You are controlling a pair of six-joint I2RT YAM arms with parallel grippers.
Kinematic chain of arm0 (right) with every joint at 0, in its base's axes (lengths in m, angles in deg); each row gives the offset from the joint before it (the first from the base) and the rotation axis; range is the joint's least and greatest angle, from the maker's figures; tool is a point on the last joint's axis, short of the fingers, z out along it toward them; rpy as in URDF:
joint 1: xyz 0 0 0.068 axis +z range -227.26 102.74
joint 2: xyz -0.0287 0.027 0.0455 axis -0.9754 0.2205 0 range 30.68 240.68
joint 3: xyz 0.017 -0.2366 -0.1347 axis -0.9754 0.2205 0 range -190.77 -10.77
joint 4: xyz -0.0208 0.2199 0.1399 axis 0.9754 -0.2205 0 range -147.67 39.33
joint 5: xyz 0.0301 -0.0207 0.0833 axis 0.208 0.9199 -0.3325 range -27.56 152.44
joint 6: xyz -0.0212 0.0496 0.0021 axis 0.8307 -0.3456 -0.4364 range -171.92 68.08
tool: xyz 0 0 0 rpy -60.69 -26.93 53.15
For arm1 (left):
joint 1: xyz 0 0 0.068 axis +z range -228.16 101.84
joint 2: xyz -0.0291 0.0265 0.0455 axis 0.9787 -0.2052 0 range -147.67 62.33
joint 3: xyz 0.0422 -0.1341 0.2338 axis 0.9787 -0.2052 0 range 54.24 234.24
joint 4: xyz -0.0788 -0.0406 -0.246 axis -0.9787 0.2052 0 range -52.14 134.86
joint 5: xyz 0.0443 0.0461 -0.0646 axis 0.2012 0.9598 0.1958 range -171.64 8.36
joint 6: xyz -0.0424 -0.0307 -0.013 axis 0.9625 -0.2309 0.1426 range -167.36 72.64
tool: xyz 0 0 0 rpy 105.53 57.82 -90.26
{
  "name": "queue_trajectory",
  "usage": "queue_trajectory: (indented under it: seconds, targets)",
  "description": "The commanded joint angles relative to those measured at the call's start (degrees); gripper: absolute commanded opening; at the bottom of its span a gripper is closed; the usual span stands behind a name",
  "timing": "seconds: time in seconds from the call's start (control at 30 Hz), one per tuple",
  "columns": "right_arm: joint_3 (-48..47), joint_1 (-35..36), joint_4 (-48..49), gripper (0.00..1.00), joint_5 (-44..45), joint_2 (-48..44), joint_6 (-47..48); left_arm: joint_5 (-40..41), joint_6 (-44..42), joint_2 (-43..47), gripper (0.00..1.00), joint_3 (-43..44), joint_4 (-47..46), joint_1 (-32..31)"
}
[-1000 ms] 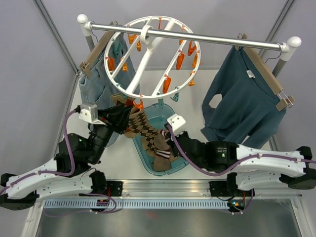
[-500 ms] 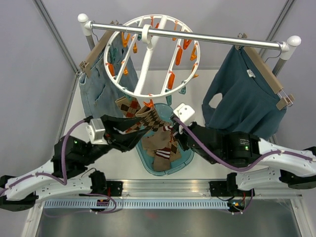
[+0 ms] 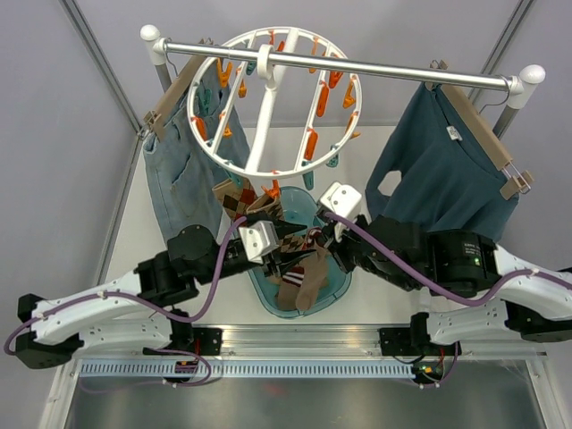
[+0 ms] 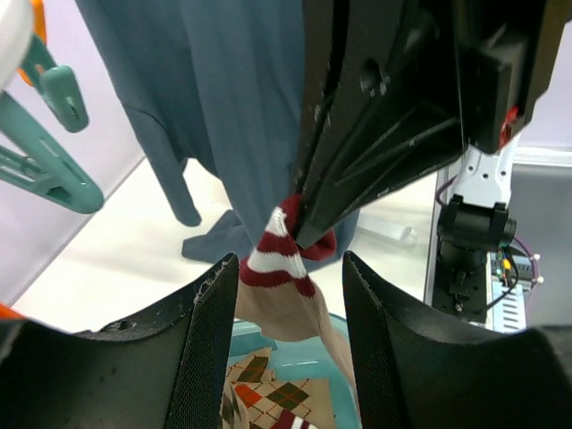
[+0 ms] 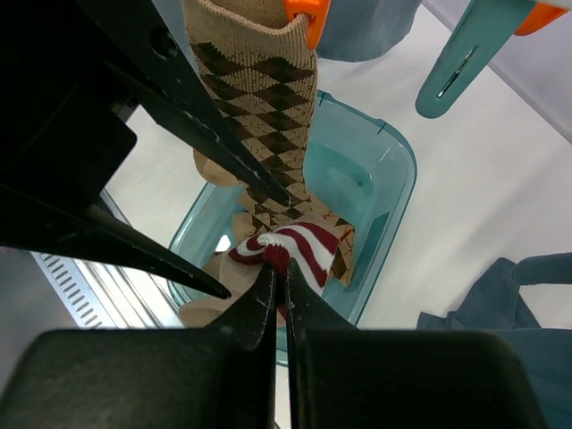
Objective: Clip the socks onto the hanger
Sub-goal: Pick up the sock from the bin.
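The white ring hanger (image 3: 268,98) with orange and teal clothespins hangs from the rail. An argyle sock (image 5: 264,89) hangs clipped from an orange pin at its near rim (image 3: 246,198). My right gripper (image 5: 279,268) is shut on the red-and-white striped cuff of a tan sock (image 4: 279,268), which dangles over the basket (image 3: 308,281). My left gripper (image 4: 290,261) stands open, with one finger on each side of that cuff, not touching it. More socks (image 4: 281,393) lie in the basket below. In the top view the two grippers meet at about the basket's middle (image 3: 299,250).
A teal basket (image 3: 344,284) sits on the table below the grippers. Blue-grey jeans (image 3: 179,174) hang on a wooden hanger at the left and a teal sweater (image 3: 438,179) at the right, both from the steel rail (image 3: 375,67). A teal clothespin (image 5: 465,63) hangs close by.
My left gripper has left the hanger's rim, swung right to the right gripper and opened. The right gripper has risen from the basket with the striped-cuff sock. The hanger ring has swung.
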Motion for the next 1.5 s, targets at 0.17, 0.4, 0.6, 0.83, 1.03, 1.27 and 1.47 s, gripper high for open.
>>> queue_trajectory:
  seconds: [0.17,0.4,0.6,0.83,1.03,1.27,1.47]
  targets:
    - [-5.1,0.3,-3.9,0.00,-1.0,1.7,1.5,-2.6,-3.2,-2.1,0.56,3.4,0.2,0.1]
    - [-7.3,0.2,-4.6,0.00,-1.8,3.2,2.4,-4.7,-3.3,-4.7,0.54,5.1,2.3,0.1]
    - [-9.7,0.3,-5.8,0.00,-1.4,4.1,3.0,-6.6,-3.6,-5.0,0.49,5.2,3.2,0.1]
    - [-11.0,0.2,-5.9,0.00,-2.1,5.1,3.7,-7.3,-3.8,-5.1,0.39,5.3,3.2,0.1]
    - [-12.1,0.2,-6.2,0.00,-2.6,5.7,3.9,-7.5,-3.6,-5.3,0.23,5.2,2.8,0.1]
    - [-11.9,0.3,-4.8,0.11,0.3,5.6,3.6,-7.1,-2.0,-5.8,0.02,4.6,1.4,0.0]
    - [-7.0,0.2,0.8,0.44,7.8,2.4,3.8,-0.9,3.5,-5.7,0.02,2.0,-3.6,0.1]
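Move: The red-and-white striped end of the sock, pinched in the right fingertips, is about 4 cm right of the open left gripper, level fore and aft, 1 cm lower; for the right hand, the left gripper's gap is 4 cm left and 1 cm up. From the left hand, a free teal clip is 7 cm straight ahead and 3 cm up, the hung sock 7 cm ahead, 8 cm left and slightly lower, the bin 5 cm ahead and some 30 cm below. Ease the left gripper about 2 cm to the right and 1.5 cm down so its fingers straddle the striped end just beneath the right fingertips, then shut them on it and hold. Keep the right gripper clamped nearly in place meanwhile, creeping up about 1 cm; once the left has closed, open it and start lifting it forward and up off the sock. ##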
